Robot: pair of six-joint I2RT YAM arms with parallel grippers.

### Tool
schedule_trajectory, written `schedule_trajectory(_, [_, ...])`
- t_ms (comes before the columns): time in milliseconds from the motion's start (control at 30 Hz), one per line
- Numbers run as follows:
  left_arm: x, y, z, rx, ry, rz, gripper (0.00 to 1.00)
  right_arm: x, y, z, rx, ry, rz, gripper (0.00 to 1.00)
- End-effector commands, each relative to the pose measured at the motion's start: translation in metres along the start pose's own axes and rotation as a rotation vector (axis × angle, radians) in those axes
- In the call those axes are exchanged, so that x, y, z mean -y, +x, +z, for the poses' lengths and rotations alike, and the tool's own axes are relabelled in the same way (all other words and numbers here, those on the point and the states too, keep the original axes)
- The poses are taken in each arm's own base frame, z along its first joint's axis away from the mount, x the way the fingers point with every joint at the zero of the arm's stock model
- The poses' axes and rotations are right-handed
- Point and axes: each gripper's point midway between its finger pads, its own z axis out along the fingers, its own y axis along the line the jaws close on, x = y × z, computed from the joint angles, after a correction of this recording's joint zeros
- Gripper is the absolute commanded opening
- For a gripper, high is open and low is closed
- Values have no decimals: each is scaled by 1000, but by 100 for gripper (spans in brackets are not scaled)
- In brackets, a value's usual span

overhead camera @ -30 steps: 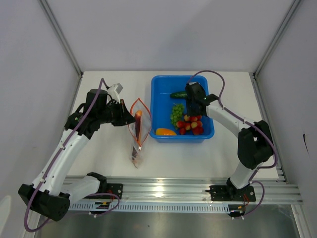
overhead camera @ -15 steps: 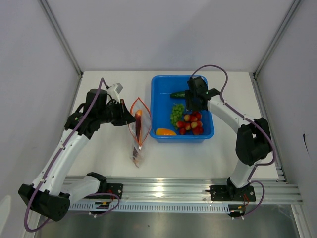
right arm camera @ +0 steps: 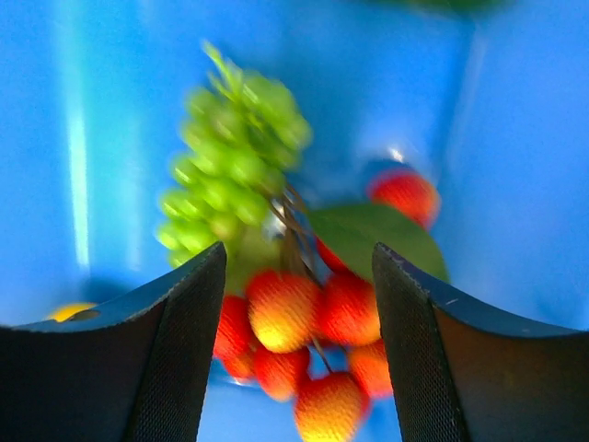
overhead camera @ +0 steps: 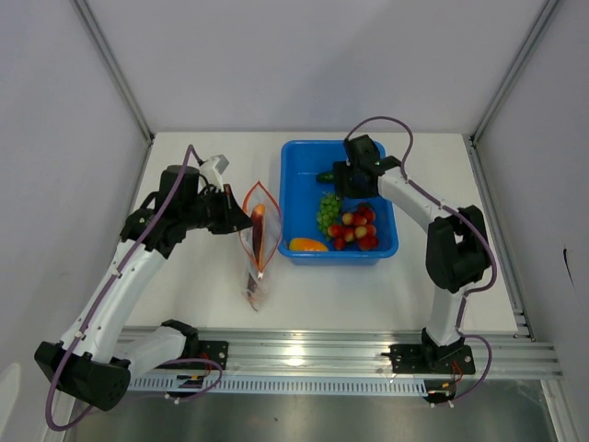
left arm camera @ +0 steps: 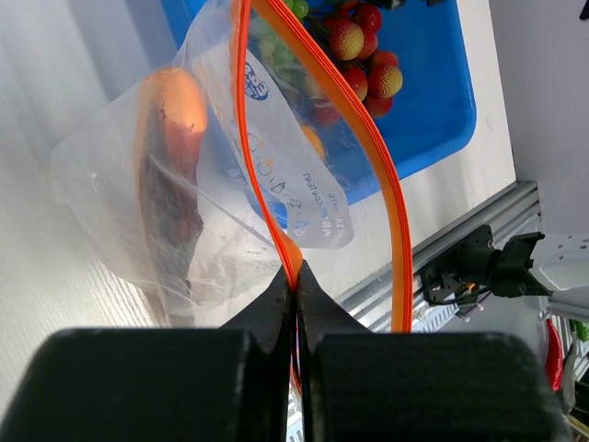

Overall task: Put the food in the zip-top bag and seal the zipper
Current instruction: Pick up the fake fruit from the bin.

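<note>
The clear zip-top bag stands open on the table left of the blue bin. My left gripper is shut on one side of its orange-red zipper, pinched between the fingertips. A red-brown meat slice lies inside the bag. My right gripper is open and empty over the far part of the bin. In the right wrist view, the gripper is above the small red fruits and green bunch. The dark green cucumber and orange-yellow piece are in the bin.
The blue bin sits at the back centre of the white table. Grey walls close in the left, back and right sides. A metal rail with the arm bases runs along the near edge.
My right gripper has moved toward the far end of the bin, over the food, and its wrist has turned. The left gripper and bag have not moved.
</note>
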Motion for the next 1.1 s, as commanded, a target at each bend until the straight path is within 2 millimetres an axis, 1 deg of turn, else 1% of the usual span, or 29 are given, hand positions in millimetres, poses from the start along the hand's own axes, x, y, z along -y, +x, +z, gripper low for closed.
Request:
schedule_trajectory(0, [10,-8,-4,40,50,13,0,-27,-28,7,42,-113,-38,67])
schedule_trajectory(33, [10,-9,-5,43,51,14,1,-28,-24,17,22,-114,-46,68])
schedule_trajectory(67, [10,-8,-5,43,49,16,1,-37,-26,17,16,-157,-53,69])
schedule_trajectory(100, [9,-7,-5,42,49,17,0,-39,-23,21,0,-163,-55,70])
schedule_trajectory(133, [8,-7,-4,41,47,14,1,-42,-17,29,-23,-168,-62,72])
schedule_trajectory(167, [8,-6,-4,40,46,15,0,-45,-18,32,-27,-176,-63,73])
schedule_trajectory(200, [8,-6,-3,36,49,14,1,-44,-13,40,-44,-170,-65,77])
schedule_trajectory(233, [8,-6,-3,36,51,13,1,-46,-11,43,-50,-168,-71,79])
schedule_trajectory(267, [8,-5,-3,36,53,13,1,-48,-11,45,-50,-169,-78,86])
schedule_trajectory(300, [9,-5,-3,36,56,13,1,-48,-11,48,-49,-162,-80,87])
schedule_trajectory(333, [9,-5,-3,36,58,12,1,-48,-7,54,-62,-158,-82,88])
schedule_trajectory(433, [9,-5,-2,36,59,13,1,-53,-9,60,-59,-159,-87,88])
schedule_trajectory(467, [9,-4,-2,34,59,13,1,-54,-5,65,-73,-155,-89,88])
schedule_trajectory(533, [8,-4,-2,33,58,12,1,-57,-8,67,-69,-152,-85,85])
schedule_trajectory(600, [8,-4,-2,36,58,12,1,-60,-2,73,-88,-133,-80,84])
schedule_trajectory(633, [7,-3,-1,31,56,10,1,-57,-7,75,-73,-96,-78,84])
schedule_trajectory(667, [7,-2,-1,30,56,9,1,-55,-5,76,-85,-79,-78,84])
schedule_trajectory(700, [7,-2,-2,31,56,8,1,-57,1,81,-99,-71,-88,85])
schedule_trajectory(733, [7,-2,-2,33,55,11,1,-59,-1,83,-96,-67,-92,85])
schedule_trajectory(800, [6,-2,-2,33,53,11,1,-58,9,90,-131,-53,-99,87])
schedule_trajectory(833, [6,-2,-2,33,52,11,0,-59,10,91,-135,-52,-101,88])
schedule_trajectory(1000, [5,-1,-3,33,51,10,1,-51,21,97,-173,-2,-114,89])
schedule_trajectory(1033, [6,-2,-3,35,52,12,1,-49,26,101,-188,7,-115,89])
schedule_trajectory(1067, [5,-2,-3,35,52,9,1,-47,25,101,-194,17,-116,89])
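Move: The bunch of grapes lies in the bin about 6 cm to the right hand's left, 2 cm ahead and some 11 cm below. The litchis lie almost beneath this hand, about 2 cm back; the cucumber is roughly 11 cm ahead and 3 cm left, the orange fruit some 5 cm back and 11 cm left, all at about the grapes' depth. From the left hand the grapes lie about 18 cm right, 9 cm ahead and 22 cm lower. Down into the bin towards the grapes goes the right hand, swinging forward and left first, then sinking in two stages with more leftward travel between: about 8 cm down, 6.5 cm left and 3 cm forward overall. Its already parted fingers open wider to straddle the bunch, and the wrist tips some 10 degrees more steeply down. The left hand keeps its pinch on the bag's rim. ##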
